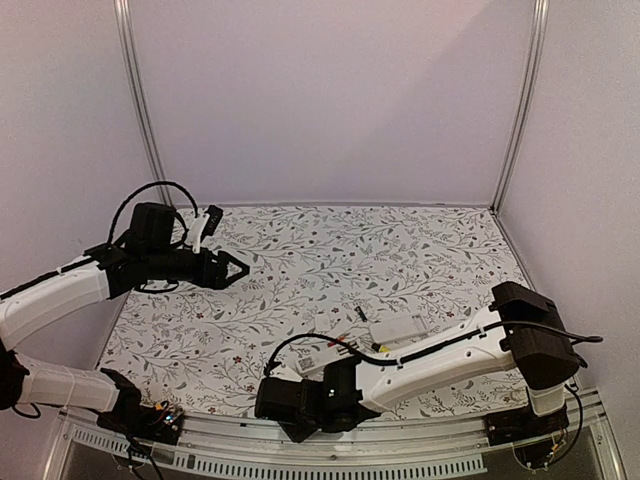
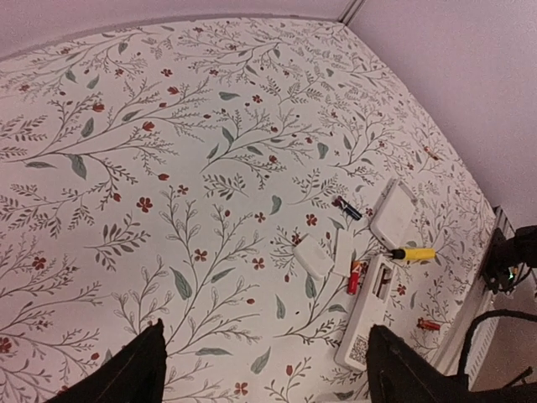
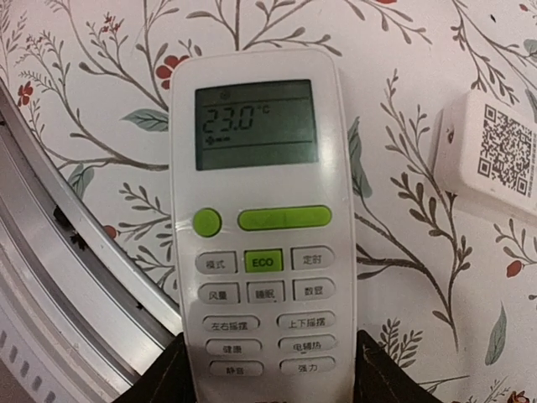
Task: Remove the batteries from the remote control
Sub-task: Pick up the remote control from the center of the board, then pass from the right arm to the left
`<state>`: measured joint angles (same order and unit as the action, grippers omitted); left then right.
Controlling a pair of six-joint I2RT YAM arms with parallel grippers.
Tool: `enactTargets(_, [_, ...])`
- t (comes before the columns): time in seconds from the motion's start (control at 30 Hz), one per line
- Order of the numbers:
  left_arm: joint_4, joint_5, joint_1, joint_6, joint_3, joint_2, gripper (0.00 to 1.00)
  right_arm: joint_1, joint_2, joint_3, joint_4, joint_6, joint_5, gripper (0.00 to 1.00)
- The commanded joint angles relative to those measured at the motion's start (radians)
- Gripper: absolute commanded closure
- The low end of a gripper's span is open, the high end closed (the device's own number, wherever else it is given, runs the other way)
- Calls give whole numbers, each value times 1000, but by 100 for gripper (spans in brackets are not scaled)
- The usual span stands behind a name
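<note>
A white remote control (image 3: 256,168) with a lit display and green buttons lies face up near the table's front edge. My right gripper (image 3: 270,353) has its black fingers pressed against both long sides of its lower end; in the top view this gripper (image 1: 290,405) covers it. A second white remote (image 2: 369,323) lies face down with its battery bay open. Beside it lie a red-orange battery (image 2: 356,277), another red one (image 2: 428,324) and a black-blue battery (image 2: 348,208). My left gripper (image 2: 267,336) hangs open and empty over the back left of the table (image 1: 235,270).
A yellow-handled screwdriver (image 2: 413,253) rests by the open remote. Two white covers (image 2: 313,256) and a white box-like remote (image 2: 393,211) lie around it. A QR-code label (image 3: 487,155) shows right of the held remote. The metal front rail (image 3: 50,277) runs close on its left.
</note>
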<state>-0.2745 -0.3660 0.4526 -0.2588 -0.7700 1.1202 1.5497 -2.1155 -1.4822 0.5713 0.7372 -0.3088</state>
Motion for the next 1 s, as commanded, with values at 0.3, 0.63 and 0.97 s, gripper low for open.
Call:
enactTargets(0.3, [134,-183,0,-81,38,-131,20,-254,424,417,-543,-91,375,56])
enactTargets(0.63, [240,-144,121,-396,121,-264,19,-486,502,484,-754,-187,711,56])
enactTargets(0.97, [490,-242,236,-588,187,-220,17,-513,590,582,-936,-122,858,56])
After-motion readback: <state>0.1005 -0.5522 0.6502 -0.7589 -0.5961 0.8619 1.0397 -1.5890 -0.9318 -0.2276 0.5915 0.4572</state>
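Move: The remote control is already pinched near its lower end in the right fingers, its middle about 2 cm ahead and 4 cm left of them. It goes towards the open left gripper, roughly 23 cm ahead, 12 cm left and 17 cm up. The opened remote lies about 14 cm ahead and 5 cm right, the screwdriver some 16 cm ahead and 20 cm right. From the left hand, the held remote is about 21 cm back, 8 cm right and 17 cm down. The remote control comes up off the board in the right hand's unchanged pinch: a short slide right, then forward and up together, some 16 cm up in all, easing back slightly at the end while still rising. The right wrist rolls its left side up by nearly 50 degrees. The open left gripper draws back and up about 9 cm each and 6 cm right, rolling its left side down. ##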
